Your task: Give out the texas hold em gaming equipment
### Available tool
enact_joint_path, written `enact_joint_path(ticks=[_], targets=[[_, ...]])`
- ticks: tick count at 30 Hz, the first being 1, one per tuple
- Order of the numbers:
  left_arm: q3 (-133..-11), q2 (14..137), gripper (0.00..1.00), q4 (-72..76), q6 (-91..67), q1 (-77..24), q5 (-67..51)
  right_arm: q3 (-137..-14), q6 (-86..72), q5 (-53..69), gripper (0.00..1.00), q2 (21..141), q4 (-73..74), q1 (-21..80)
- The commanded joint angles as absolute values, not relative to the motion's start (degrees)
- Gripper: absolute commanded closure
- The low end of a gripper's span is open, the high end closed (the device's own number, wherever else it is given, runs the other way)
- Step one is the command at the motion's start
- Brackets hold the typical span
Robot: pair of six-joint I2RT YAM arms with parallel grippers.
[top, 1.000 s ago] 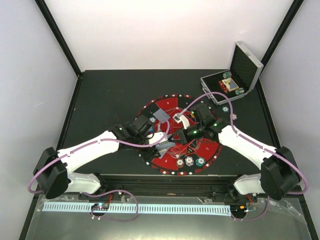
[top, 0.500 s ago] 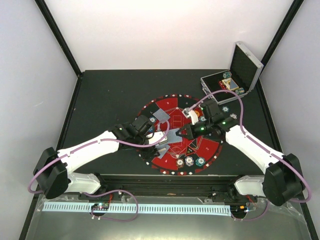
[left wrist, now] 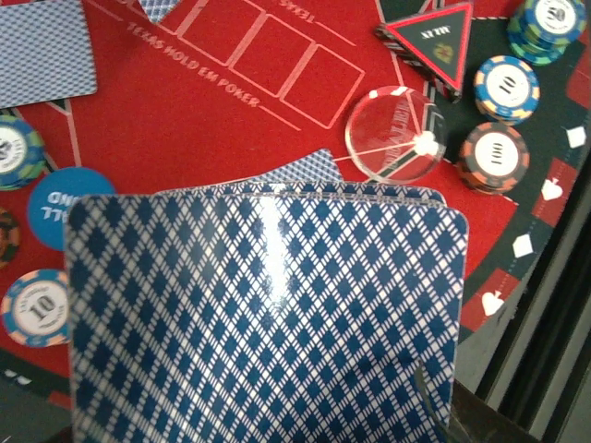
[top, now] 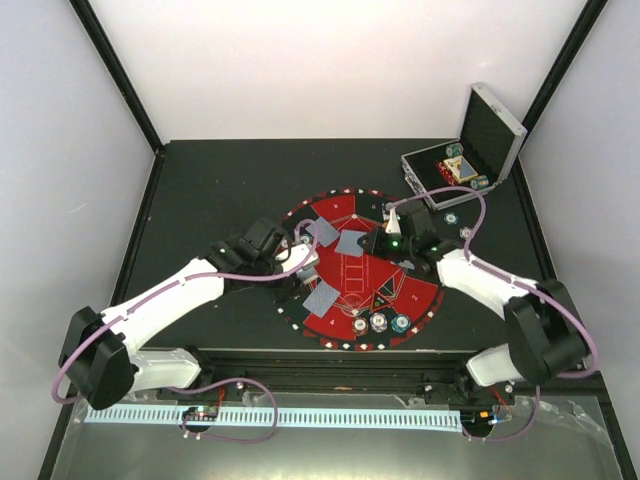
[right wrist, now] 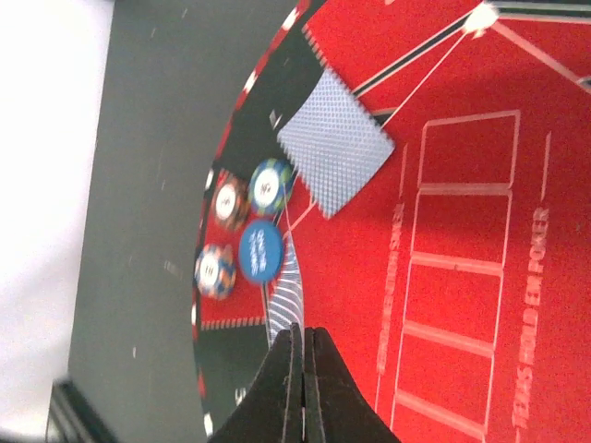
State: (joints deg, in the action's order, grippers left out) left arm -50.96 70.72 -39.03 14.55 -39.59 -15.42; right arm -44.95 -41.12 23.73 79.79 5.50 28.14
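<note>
My left gripper [top: 308, 270] is shut on a deck of blue-backed playing cards [left wrist: 268, 314]; the deck hides its fingers in the left wrist view. My right gripper [right wrist: 303, 330] is shut on one card [right wrist: 284, 281], seen edge-on. It holds the card over the far middle of the red mat [top: 420, 290]. Another card [right wrist: 334, 152] lies face down beside a blue disc [right wrist: 259, 250] and three chips [right wrist: 270, 185]. A black triangle marker [left wrist: 429, 41], a clear disc [left wrist: 395, 134] and more chips [left wrist: 506, 88] sit at the mat's near right.
The open silver case [top: 470, 160] stands at the back right with chips inside. A loose chip [top: 452, 217] lies on the black table between the case and the mat. Purple cables loop over both arms.
The right gripper took a card at the deck and carried it back toward the mat's far middle. The left arm swung left and drew the deck toward the far left.
</note>
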Motion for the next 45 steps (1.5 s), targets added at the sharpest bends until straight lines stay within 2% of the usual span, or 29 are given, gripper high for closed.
enact_joint_path(ticks=[1,7,17,42,45], targets=[[-52.5,68.6,0.61,-38.6,14.1,-37.4,-14.8,-47.8,-54.9,11.2,0.99,87.0,-10.3,29.2],[-51.7,67.3,0.61,-37.8,14.3,-36.7,-15.0,-56.6,-61.4,8.2,0.99,100.2,-13.1,29.8],[-51.5,67.7,0.61,-37.5,14.2,-36.5,-15.6,-68.0,-66.2,7.1,0.99,111.3,-12.6,31.6],[-51.1,67.3,0.61,-37.1,14.2,-36.5,-15.7,-65.6,-71.8,-0.1,0.99,115.2,-9.5,35.2],[-51.1,67.3,0.61,-37.1,14.2,-36.5,-15.8,-64.8,-72.2,-0.3,0.91,114.8,-9.3,35.3]])
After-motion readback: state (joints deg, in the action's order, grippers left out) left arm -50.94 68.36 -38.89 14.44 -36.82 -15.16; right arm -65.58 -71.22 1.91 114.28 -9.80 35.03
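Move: The card already lying by the blue-green chip stack is where my right hand is taking its pinched card: about 12 cm ahead, 10 cm left and 13 cm below. The chip stack lies roughly 9 cm ahead and 16 cm left of my right hand, the blue button 4 cm ahead and 17 cm left. From my left hand, holding the deck, that lying card is some 20 cm ahead, 8 cm right and 13 cm down. With the card still pinched, I sweep my right hand forward about 14 cm, drifting left and sinking, towards the lying card, turning the wrist clockwise some 30 degrees. Then I lower it 4–5 cm more, easing back a little, to bring my card over the lying one. My left hand keeps the deck, shifting a couple of centimetres forward, left and up before holding still. ##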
